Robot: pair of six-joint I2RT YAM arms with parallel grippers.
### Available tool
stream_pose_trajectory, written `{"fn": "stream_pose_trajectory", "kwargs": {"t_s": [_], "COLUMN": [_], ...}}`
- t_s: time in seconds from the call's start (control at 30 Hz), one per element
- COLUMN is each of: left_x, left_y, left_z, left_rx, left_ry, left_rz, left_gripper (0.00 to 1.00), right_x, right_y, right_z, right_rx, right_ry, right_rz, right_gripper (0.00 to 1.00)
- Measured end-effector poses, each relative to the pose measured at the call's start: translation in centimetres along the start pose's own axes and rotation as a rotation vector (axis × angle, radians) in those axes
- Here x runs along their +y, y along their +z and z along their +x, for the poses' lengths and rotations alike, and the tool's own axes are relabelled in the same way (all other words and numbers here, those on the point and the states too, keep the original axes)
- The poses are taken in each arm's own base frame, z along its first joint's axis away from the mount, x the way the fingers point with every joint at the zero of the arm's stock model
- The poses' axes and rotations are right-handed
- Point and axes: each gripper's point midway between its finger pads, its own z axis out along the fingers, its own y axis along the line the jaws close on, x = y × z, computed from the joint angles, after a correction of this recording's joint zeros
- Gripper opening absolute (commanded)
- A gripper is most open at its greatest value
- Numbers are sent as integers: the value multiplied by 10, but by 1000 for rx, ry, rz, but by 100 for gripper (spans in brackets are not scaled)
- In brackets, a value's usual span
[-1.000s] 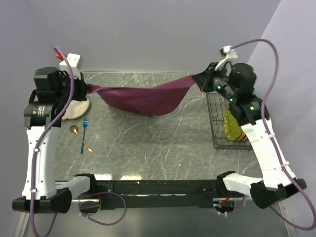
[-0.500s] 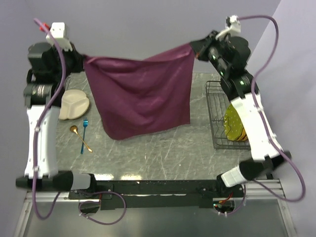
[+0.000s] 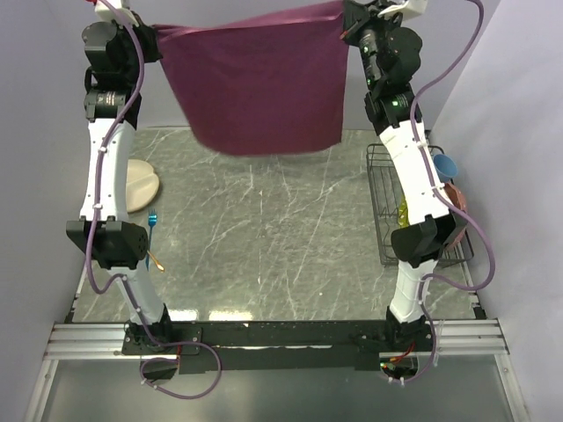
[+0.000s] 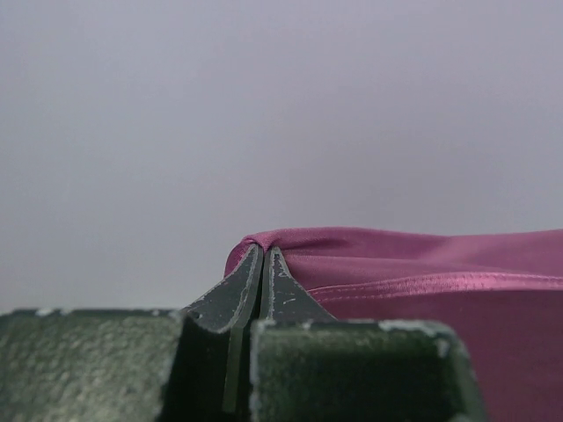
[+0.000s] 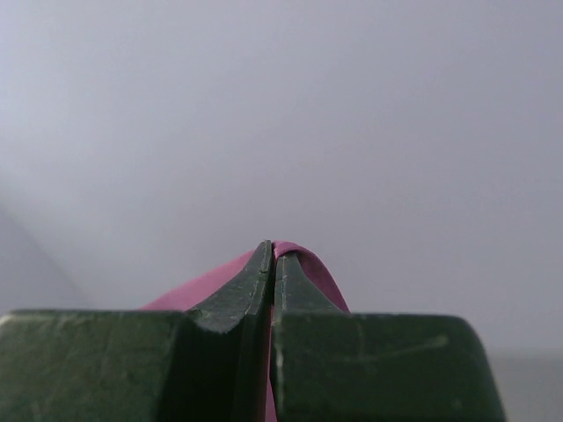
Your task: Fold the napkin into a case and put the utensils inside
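Observation:
The maroon-purple napkin (image 3: 255,79) hangs as one open sheet high above the back of the table, stretched between both grippers. My left gripper (image 3: 157,33) is shut on its top left corner, and my right gripper (image 3: 345,19) is shut on its top right corner. In the left wrist view the cloth (image 4: 422,272) wraps over the closed gripper (image 4: 265,251). The right wrist view shows the same: cloth (image 5: 312,264) pinched in the gripper (image 5: 274,249). No case is in view. The blue fork (image 3: 152,220) and the gold spoon's handle end (image 3: 159,263) lie on the table at the left, mostly hidden by my left arm.
A cream plate (image 3: 142,185) sits at the left, behind the fork. A black wire rack (image 3: 384,207) stands along the right edge with a yellow item in it. Beside it are a blue cup (image 3: 446,164) and a brown bowl (image 3: 456,195).
Both arms have risen steeply, lifting the napkin from a sagging stretch between the grippers, already well above the table, to a flat sheet hanging high. The utensils and plate have not moved.

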Motion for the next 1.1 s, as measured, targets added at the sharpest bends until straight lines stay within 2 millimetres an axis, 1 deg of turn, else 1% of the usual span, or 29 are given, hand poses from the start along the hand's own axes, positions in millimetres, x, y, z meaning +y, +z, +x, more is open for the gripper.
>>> {"fn": "stream_pose_trajectory", "kwargs": {"t_s": [0.1,0.13,0.17,0.2,0.23,0.27,0.33,0.37,0.4,0.43,0.47,0.5,0.53,0.57,0.6,0.63,0.67,0.73,0.77,0.8,0.93,1.0,1.1], "left_x": [-2,-4,-6,-7,-7,-6,2,8,14,19,28,34,39,45,50,53,56,61,62,65,73,74,72], "left_y": [2,0,-2,-8,-16,-25,-50,-63,-80,-93,-116,-135,-151,-170,-191,-207,-222,-241,-244,-245,-254,-261,-269], "left_z": [-9,-11,-7,5,20,41,94,125,160,188,229,261,288,317,342,361,375,393,398,405,428,432,430], "left_rx": [-38,-44,-37,-10,32,83,219,283,368,432,530,616,688,767,847,906,958,1030,1049,1064,1143,1173,1193], "left_ry": [4,5,9,17,24,34,60,84,103,118,141,153,162,177,189,194,202,223,231,239,240,237,249], "left_rz": [12,22,34,49,58,64,65,63,61,60,58,56,57,60,64,67,72,79,82,84,88,99,130], "left_gripper": [1,1,1,1,1,1,1,1,1,1,1,1,1,1,1,1,1,1,1,1,1,1,1], "right_x": [-6,-8,-10,-14,-20,-28,-45,-56,-65,-76,-88,-98,-109,-119,-128,-135,-142,-152,-154,-155,-155,-153,-152], "right_y": [5,5,5,2,-3,-10,-31,-49,-67,-90,-114,-137,-163,-185,-210,-232,-253,-291,-305,-314,-328,-336,-354], "right_z": [-5,-4,-2,4,16,32,71,99,122,152,181,207,234,256,279,297,312,335,343,349,362,365,367], "right_rx": [-38,-38,-41,-25,12,55,178,256,327,417,505,585,676,750,831,899,960,1070,1114,1148,1215,1248,1295], "right_ry": [-12,-18,-24,-34,-46,-56,-72,-79,-81,-83,-85,-87,-86,-84,-79,-74,-68,-55,-47,-38,-19,-10,-10], "right_rz": [4,5,3,3,10,20,36,43,56,65,79,91,107,124,140,157,173,199,205,208,191,177,160], "right_gripper": [0,0,0,0,0,0,0,0,0,0,0,0,0,0,0,0,0,0,0,0,0,0,0]}}
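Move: The napkin already hangs open between the two raised hands, one near corner pinched in each. Its left corner is bound for bare table about 48 cm below and 20 cm back of the left hand, straight in line; the beige plate lies 15 cm left of that spot and 8 cm farther out, the blue fork 9 cm left of it and 6 cm nearer. The right corner's spot is some 52 cm below and 15 cm back of the right hand, with the dish rack about 20 cm to its right. The napkin is swung down onto the table by its two near corners: after a tiny lift, both arms drop quickly together, about 50 cm, while drawing 15 to 20 cm back towards the bases, easing off near the tabletop. Both wrists tip from nearly level to pointing steeply down, some 65 degrees, and the shut fingers keep their pinch. ##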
